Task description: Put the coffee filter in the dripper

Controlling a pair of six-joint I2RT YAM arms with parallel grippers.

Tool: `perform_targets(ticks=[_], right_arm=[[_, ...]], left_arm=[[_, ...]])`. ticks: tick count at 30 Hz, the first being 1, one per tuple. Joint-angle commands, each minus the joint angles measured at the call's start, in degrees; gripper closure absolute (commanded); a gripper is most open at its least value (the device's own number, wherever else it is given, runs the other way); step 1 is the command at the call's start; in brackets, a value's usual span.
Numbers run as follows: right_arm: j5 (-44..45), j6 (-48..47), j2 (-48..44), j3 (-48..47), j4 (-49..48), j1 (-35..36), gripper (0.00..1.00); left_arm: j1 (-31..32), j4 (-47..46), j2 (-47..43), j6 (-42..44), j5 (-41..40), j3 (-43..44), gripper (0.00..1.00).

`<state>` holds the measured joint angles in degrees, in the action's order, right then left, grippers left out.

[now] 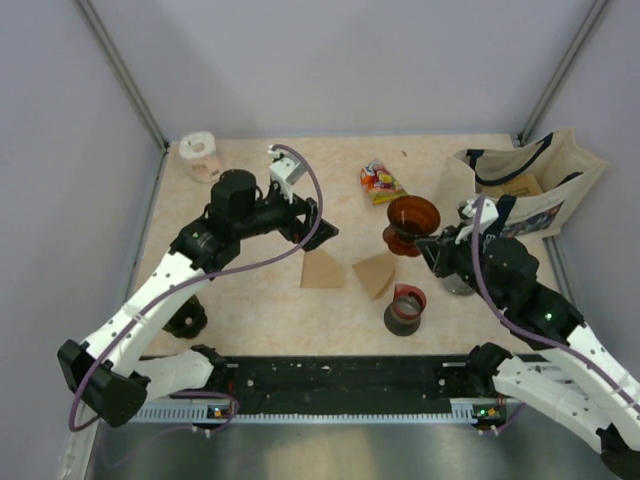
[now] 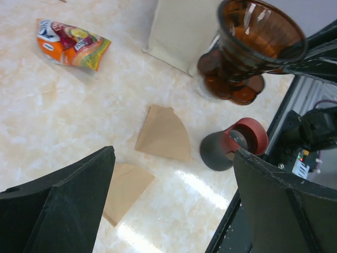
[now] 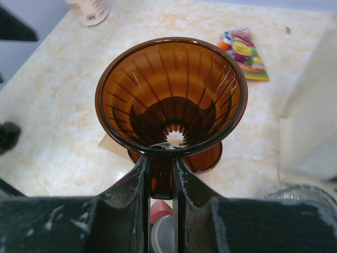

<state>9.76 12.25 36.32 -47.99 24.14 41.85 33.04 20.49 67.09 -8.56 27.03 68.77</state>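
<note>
The amber translucent dripper [image 1: 410, 222] hangs above the table, and my right gripper [image 1: 428, 243] is shut on its small side handle. In the right wrist view the dripper's [image 3: 171, 95] ribbed cone opens toward the camera and is empty, with the right gripper [image 3: 160, 161] pinching the handle. Two brown paper coffee filters lie flat on the table, one [image 1: 322, 270] just below my left gripper [image 1: 318, 228] and one [image 1: 375, 273] nearer the dripper. In the left wrist view the left gripper [image 2: 174, 158] is open above them, holding nothing, with one filter [image 2: 125, 190] by its left finger and the other [image 2: 164, 134] ahead.
A black cup with a red rim [image 1: 404, 310] sits below the dripper near the front rail. A colourful snack packet [image 1: 381, 182] lies at the back, a tape roll [image 1: 200, 155] at the back left, a canvas tote bag [image 1: 530, 190] at the right, a black object [image 1: 187, 318] front left.
</note>
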Motion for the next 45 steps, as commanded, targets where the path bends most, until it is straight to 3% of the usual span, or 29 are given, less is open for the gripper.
perform_targets(ticks=[1,8,20,29,45], right_arm=[[12.5,13.0,-3.4,-3.1,11.3,0.3,1.00],[27.8,25.0,-3.6,-1.5,24.1,0.3,1.00],[46.9,31.4,-4.7,4.4,24.3,0.3,1.00],[46.9,23.4,-8.0,13.0,10.4,0.3,1.00],[45.8,20.7,-8.6,19.4,3.9,0.3,0.96]], left_arm=[[0.1,-8.3,-5.6,-5.0,-7.4,-6.7,0.01],[0.1,-8.2,-7.1,-6.7,-9.5,-10.1,0.01],[0.0,-9.2,-5.1,-8.6,-9.4,-12.4,0.01],[0.0,-8.9,-5.6,-8.5,-9.8,-13.0,0.01],[0.0,-8.4,-6.4,-9.4,-10.6,-14.5,0.01]])
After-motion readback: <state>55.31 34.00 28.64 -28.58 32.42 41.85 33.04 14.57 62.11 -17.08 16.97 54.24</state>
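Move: From the right gripper holding the dripper, the glass carafe lies about 11 cm ahead, 15 cm right and 22 cm below. The mug is almost underneath, 3 cm ahead, 1 cm left and 23 cm down; the tote bag stands some 30 cm ahead, 28 cm right. From the empty left gripper, the left paper filter lies about 12 cm ahead, level sideways, 30 cm below, the right filter 15 cm right of that one. Swing the right gripper about 14 cm to the right and turn it some 50 degrees clockwise, sinking about 12 cm to bring the dripper from above the mug to over the glass carafe; keep the fingers shut on its handle. Meanwhile lower the open left gripper about 7 cm towards the left filter, easing slightly left. ##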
